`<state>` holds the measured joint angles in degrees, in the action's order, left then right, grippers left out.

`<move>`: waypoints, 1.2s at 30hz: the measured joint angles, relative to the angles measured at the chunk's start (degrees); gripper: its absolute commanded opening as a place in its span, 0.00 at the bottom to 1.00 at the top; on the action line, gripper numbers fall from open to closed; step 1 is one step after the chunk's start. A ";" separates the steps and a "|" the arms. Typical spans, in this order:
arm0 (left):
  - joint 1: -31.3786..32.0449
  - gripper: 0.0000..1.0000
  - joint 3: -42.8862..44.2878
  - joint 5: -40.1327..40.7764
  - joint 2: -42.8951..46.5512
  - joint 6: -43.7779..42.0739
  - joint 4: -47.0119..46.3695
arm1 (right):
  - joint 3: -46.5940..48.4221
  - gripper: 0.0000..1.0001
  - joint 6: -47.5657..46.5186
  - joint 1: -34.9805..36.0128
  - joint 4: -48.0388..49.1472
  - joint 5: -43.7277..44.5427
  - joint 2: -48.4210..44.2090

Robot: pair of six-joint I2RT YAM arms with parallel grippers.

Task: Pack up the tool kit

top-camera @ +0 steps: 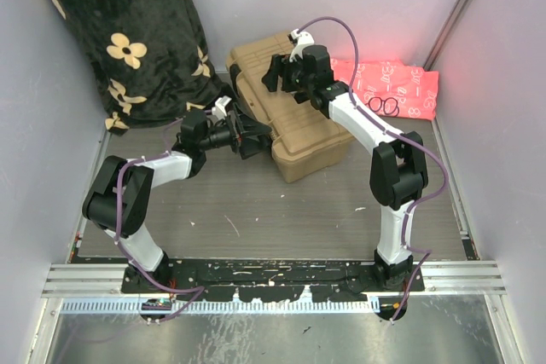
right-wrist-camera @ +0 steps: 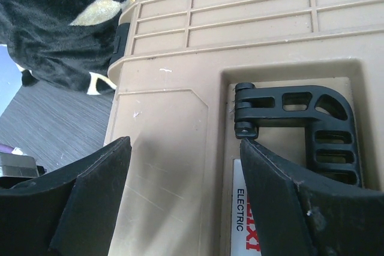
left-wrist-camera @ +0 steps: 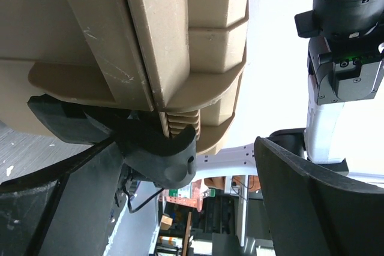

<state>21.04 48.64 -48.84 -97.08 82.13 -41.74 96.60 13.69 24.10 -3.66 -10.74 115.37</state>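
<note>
The tool kit is a tan toolbox [top-camera: 300, 144] that lies on the table with its ribbed lid [right-wrist-camera: 180, 58] up. The black handle [right-wrist-camera: 312, 124] lies folded in its recess on top. My right gripper [top-camera: 275, 74] [right-wrist-camera: 183, 148] hovers open over the lid beside the handle's hinge, with nothing between its fingers. My left gripper [top-camera: 256, 135] [left-wrist-camera: 189, 169] is open at the box's left front side. A black latch [left-wrist-camera: 165, 157] on the box edge [left-wrist-camera: 180, 40] sits close to its left finger, and a wide gap is left to the right finger.
A black floral blanket [top-camera: 136, 31] [right-wrist-camera: 60, 22] is piled at the back left, touching the box. A pink patterned cloth [top-camera: 392, 87] with black rings on it lies at the back right. Walls close in both sides and the back.
</note>
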 measured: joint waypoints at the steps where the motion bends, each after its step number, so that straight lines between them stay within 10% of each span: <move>1: 0.00 0.88 0.13 -0.13 0.00 0.00 0.00 | 0.00 0.80 0.00 0.00 0.00 0.00 0.00; 36: 0.28 0.63 4.94 -0.87 0.13 -4.39 11.67 | 0.15 0.80 0.09 -0.20 -0.35 0.02 0.00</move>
<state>21.32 53.58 -49.71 -96.95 77.73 -30.06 96.75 13.78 23.90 -4.01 -10.72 115.37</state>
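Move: Just beyond the left fingers, about 2 cm ahead, 3 cm right and 2 cm below the hand point, stands the box's near black latch. From that hand the lid handle lies roughly 12 cm ahead, 11 cm right and 4 cm higher; the far latch is some 15 cm ahead and 6 cm left, about level. From the right hand over the lid, the near latch lies about 15 cm back, 4 cm left and 6 cm lower. Squeezing from nearly wide open to about two-thirds open, the left fingers, set one above the other, work at the near latch, the lower finger pushing it up and in towards the lid rim. The left hand hardly travels, rising about half a centimetre and sinking back, with a roll of some 5 degrees. The right hand stays braced on the lid, its opening unchanged. ##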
